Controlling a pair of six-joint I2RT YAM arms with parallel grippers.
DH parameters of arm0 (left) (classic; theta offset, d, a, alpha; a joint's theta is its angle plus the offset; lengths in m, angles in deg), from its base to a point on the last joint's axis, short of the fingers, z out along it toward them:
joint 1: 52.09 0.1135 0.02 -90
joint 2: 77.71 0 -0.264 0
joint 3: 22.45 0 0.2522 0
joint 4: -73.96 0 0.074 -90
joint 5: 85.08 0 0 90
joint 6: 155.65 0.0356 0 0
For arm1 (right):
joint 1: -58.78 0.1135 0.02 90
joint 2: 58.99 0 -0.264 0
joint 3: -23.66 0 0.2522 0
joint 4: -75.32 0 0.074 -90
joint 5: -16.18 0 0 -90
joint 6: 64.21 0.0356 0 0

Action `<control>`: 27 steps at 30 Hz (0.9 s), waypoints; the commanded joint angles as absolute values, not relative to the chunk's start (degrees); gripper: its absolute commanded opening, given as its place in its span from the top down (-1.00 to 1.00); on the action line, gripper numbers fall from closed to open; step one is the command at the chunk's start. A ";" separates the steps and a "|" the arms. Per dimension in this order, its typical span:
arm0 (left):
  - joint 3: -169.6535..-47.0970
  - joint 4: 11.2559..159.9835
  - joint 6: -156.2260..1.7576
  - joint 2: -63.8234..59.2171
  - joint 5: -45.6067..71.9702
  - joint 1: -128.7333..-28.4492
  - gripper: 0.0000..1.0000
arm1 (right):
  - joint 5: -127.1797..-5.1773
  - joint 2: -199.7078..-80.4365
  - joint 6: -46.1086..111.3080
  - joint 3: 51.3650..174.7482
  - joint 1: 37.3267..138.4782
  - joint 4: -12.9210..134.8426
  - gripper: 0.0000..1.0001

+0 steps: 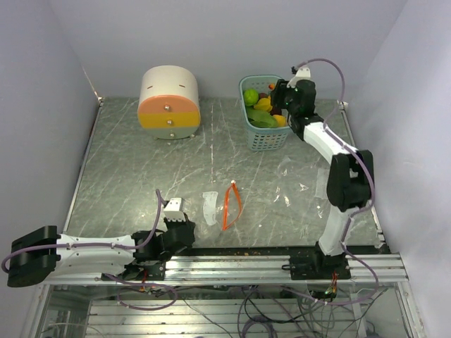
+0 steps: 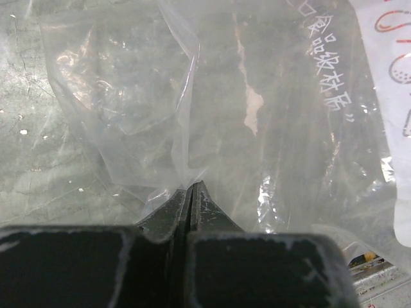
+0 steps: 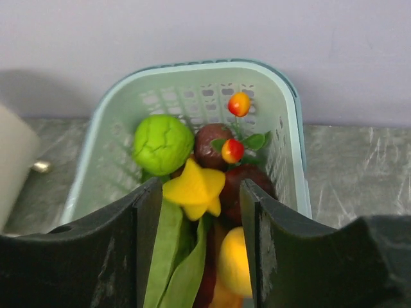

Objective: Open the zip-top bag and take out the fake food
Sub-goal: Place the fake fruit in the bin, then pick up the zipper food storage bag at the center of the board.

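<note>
The clear zip-top bag (image 1: 211, 210) lies flat near the table's front edge, its orange zip strip (image 1: 231, 204) looped open. My left gripper (image 1: 177, 227) is shut on a fold of the bag (image 2: 154, 115), jaws pressed together (image 2: 191, 187). No food shows inside it. My right gripper (image 1: 278, 95) hovers open over the teal basket (image 1: 268, 137). The fake food lies in the basket (image 3: 192, 83): a yellow star fruit (image 3: 194, 188) below the open fingers (image 3: 200, 192), a lime-green fruit (image 3: 162, 144), dark red pieces (image 3: 212, 142), a green leaf (image 3: 173, 256) and an orange-yellow fruit (image 3: 234, 263).
A round cream-and-orange drawer box (image 1: 169, 102) stands at the back left of the marble table (image 1: 141, 169). White walls close in the back and both sides. A metal rail (image 1: 232, 264) runs along the near edge.
</note>
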State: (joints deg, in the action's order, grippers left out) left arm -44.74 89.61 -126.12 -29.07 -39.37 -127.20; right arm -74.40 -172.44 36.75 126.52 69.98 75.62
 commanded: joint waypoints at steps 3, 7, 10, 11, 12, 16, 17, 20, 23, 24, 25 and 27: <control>-46.34 89.20 -126.16 -28.48 -39.45 -127.33 0.86 | -67.96 -151.54 40.00 110.17 71.31 87.48 -0.08; -47.10 88.25 -125.49 -27.01 -39.70 -127.33 0.86 | -68.23 -139.49 40.29 98.75 75.28 89.13 -0.27; -48.24 88.33 -125.33 -25.38 -39.63 -127.33 0.86 | -70.63 -131.90 41.75 90.51 80.29 87.38 -0.42; -48.44 88.34 -125.21 -25.11 -39.64 -127.33 0.86 | -71.28 -129.42 42.91 87.73 82.16 87.05 -0.46; -48.76 88.32 -125.21 -24.92 -39.66 -127.33 0.86 | -71.76 -126.41 44.79 84.85 83.74 87.11 -0.49; -48.97 88.23 -125.04 -25.11 -39.18 -127.35 0.86 | -72.28 -118.83 52.77 74.39 89.47 87.06 -0.61; -48.95 88.18 -124.93 -25.29 -38.98 -127.35 0.86 | -71.70 -117.16 54.45 71.99 90.45 87.68 -0.63; -48.46 88.07 -125.21 -25.98 -38.92 -127.33 0.86 | -70.15 -113.16 58.44 64.91 93.56 87.42 -0.66; -48.16 88.03 -125.38 -26.19 -39.10 -127.33 0.86 | -67.12 -110.41 61.72 60.54 94.71 86.21 -0.68; -48.12 88.15 -125.52 -26.13 -39.16 -127.33 0.86 | -65.40 -109.44 62.81 59.13 94.89 86.51 -0.68; -47.97 87.95 -125.66 -26.16 -39.14 -127.33 0.86 | -64.14 -108.46 64.00 57.87 95.05 86.77 -0.68; -47.54 87.19 -125.68 -25.99 -39.14 -127.33 0.86 | -62.03 -106.76 66.52 55.47 95.55 88.23 -0.68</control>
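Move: Back from the right hand by about 39 cm, and 17 cm to its left, lies the orange zip of the empty bag, some 21 cm lower; the white label strip is on the bag about 9 cm left of that zip and level with it. The bin is about 12 cm below this hand, its middle 2 cm back and 2 cm left, with the released cherries some 3 cm ahead and 8 cm down. From the left hand the zip is about 6 cm ahead, 15 cm right and 3 cm lower. Leaving the bin empty-handed, the right arm sweeps back about 35 cm and some 11 cm left towards the orange zip, arching up roughly 12 cm over the first half and then sinking to end slightly below its starting height. The hand swings counter-clockwise nearly 30 degrees, its left side lifting, while the half-open fingers spread wide. Low at the table, the left hand stays shut on the bag and eases about 1 cm right. ##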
